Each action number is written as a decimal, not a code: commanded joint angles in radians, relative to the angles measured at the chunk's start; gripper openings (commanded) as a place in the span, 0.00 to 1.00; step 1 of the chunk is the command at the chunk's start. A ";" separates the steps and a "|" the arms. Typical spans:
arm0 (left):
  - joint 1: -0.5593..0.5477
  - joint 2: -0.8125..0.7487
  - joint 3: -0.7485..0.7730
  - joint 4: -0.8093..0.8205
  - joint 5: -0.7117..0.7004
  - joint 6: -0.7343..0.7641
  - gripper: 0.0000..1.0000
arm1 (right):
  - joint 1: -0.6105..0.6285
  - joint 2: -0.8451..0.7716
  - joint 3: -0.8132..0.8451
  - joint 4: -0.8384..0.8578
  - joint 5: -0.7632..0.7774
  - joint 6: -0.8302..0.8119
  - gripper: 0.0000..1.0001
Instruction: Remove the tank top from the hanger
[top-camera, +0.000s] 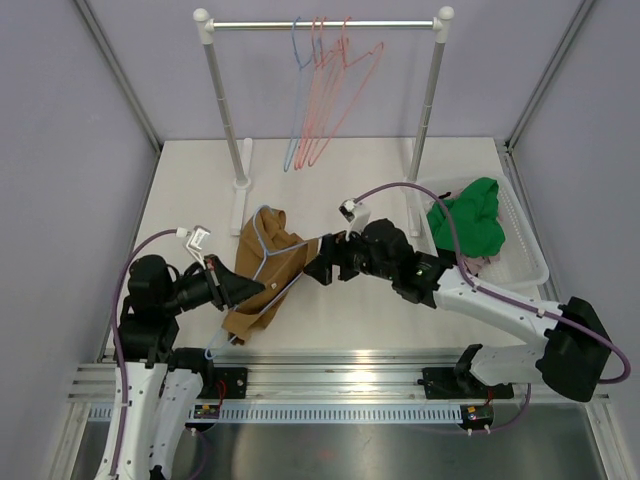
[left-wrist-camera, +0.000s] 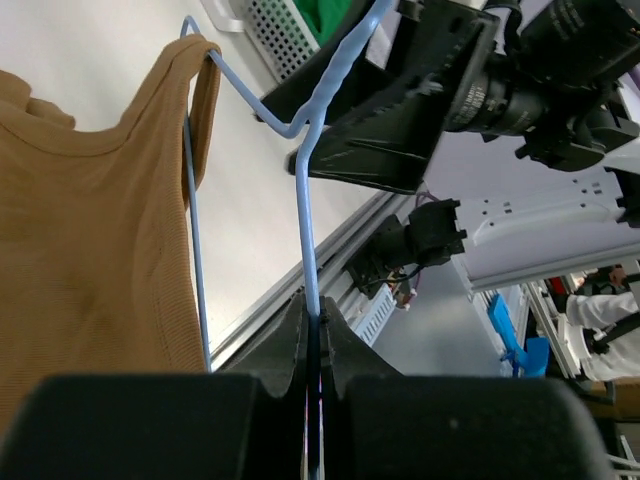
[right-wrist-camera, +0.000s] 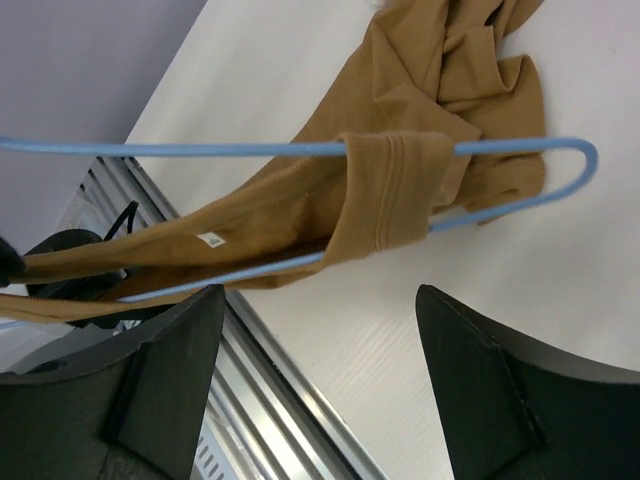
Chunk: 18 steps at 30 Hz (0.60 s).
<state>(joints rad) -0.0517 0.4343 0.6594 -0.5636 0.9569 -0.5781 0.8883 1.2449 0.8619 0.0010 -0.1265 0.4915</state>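
Note:
A brown tank top (top-camera: 262, 262) hangs on a light blue wire hanger (top-camera: 268, 285) held tilted well above the table. My left gripper (top-camera: 243, 289) is shut on the hanger's wire; in the left wrist view the wire (left-wrist-camera: 304, 200) runs straight down into the closed gripper (left-wrist-camera: 316, 318), with the tank top (left-wrist-camera: 90, 230) to the left. My right gripper (top-camera: 316, 264) is open at the hanger's right end. In the right wrist view one strap of the tank top (right-wrist-camera: 392, 190) wraps the hanger (right-wrist-camera: 520, 147) just beyond the open gripper (right-wrist-camera: 320, 330), with nothing between its fingers.
A white clothes rack (top-camera: 322, 24) with several empty pink and blue hangers (top-camera: 325, 95) stands at the back. A white basket (top-camera: 528, 245) holding a green garment (top-camera: 465, 215) sits at the right. A metal rail (top-camera: 330, 378) runs along the near edge.

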 joint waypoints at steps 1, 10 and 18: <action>-0.005 -0.025 -0.030 0.172 0.097 -0.149 0.00 | 0.038 0.057 0.092 0.039 0.172 -0.070 0.82; -0.007 -0.042 -0.047 0.229 0.134 -0.197 0.00 | 0.041 0.149 0.155 0.033 0.297 -0.140 0.53; -0.007 -0.039 -0.044 0.188 0.132 -0.161 0.00 | 0.040 0.177 0.172 0.005 0.407 -0.157 0.00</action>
<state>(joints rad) -0.0536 0.4053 0.6052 -0.4000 1.0363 -0.7376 0.9234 1.4277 0.9939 0.0021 0.1715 0.3557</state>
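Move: The brown tank top's free shoulder strap, draped over the far arm of the blue hanger, lies about 5 cm ahead of the open right hand, 2 cm to its left and 2 cm lower. The hanger's tip sticks out 3 cm to the right of the strap, and the hanger's neck is some 12 cm left and 3 cm ahead of the right hand. From the left hand, which already grips the hanger's near arm, the strap is about 11 cm forward and 14 cm right, at roughly its height. The tank top's free strap is pinched by the right hand, which slides about 6 cm forward and a little down onto the cloth just under the hanger bar, its wrist turning some 15 degrees, partly clockwise. Its wide-open fingers close almost fully on the strap as they arrive. The left hand keeps its grip on the hanger, easing up and slightly right by 1–2 cm. ##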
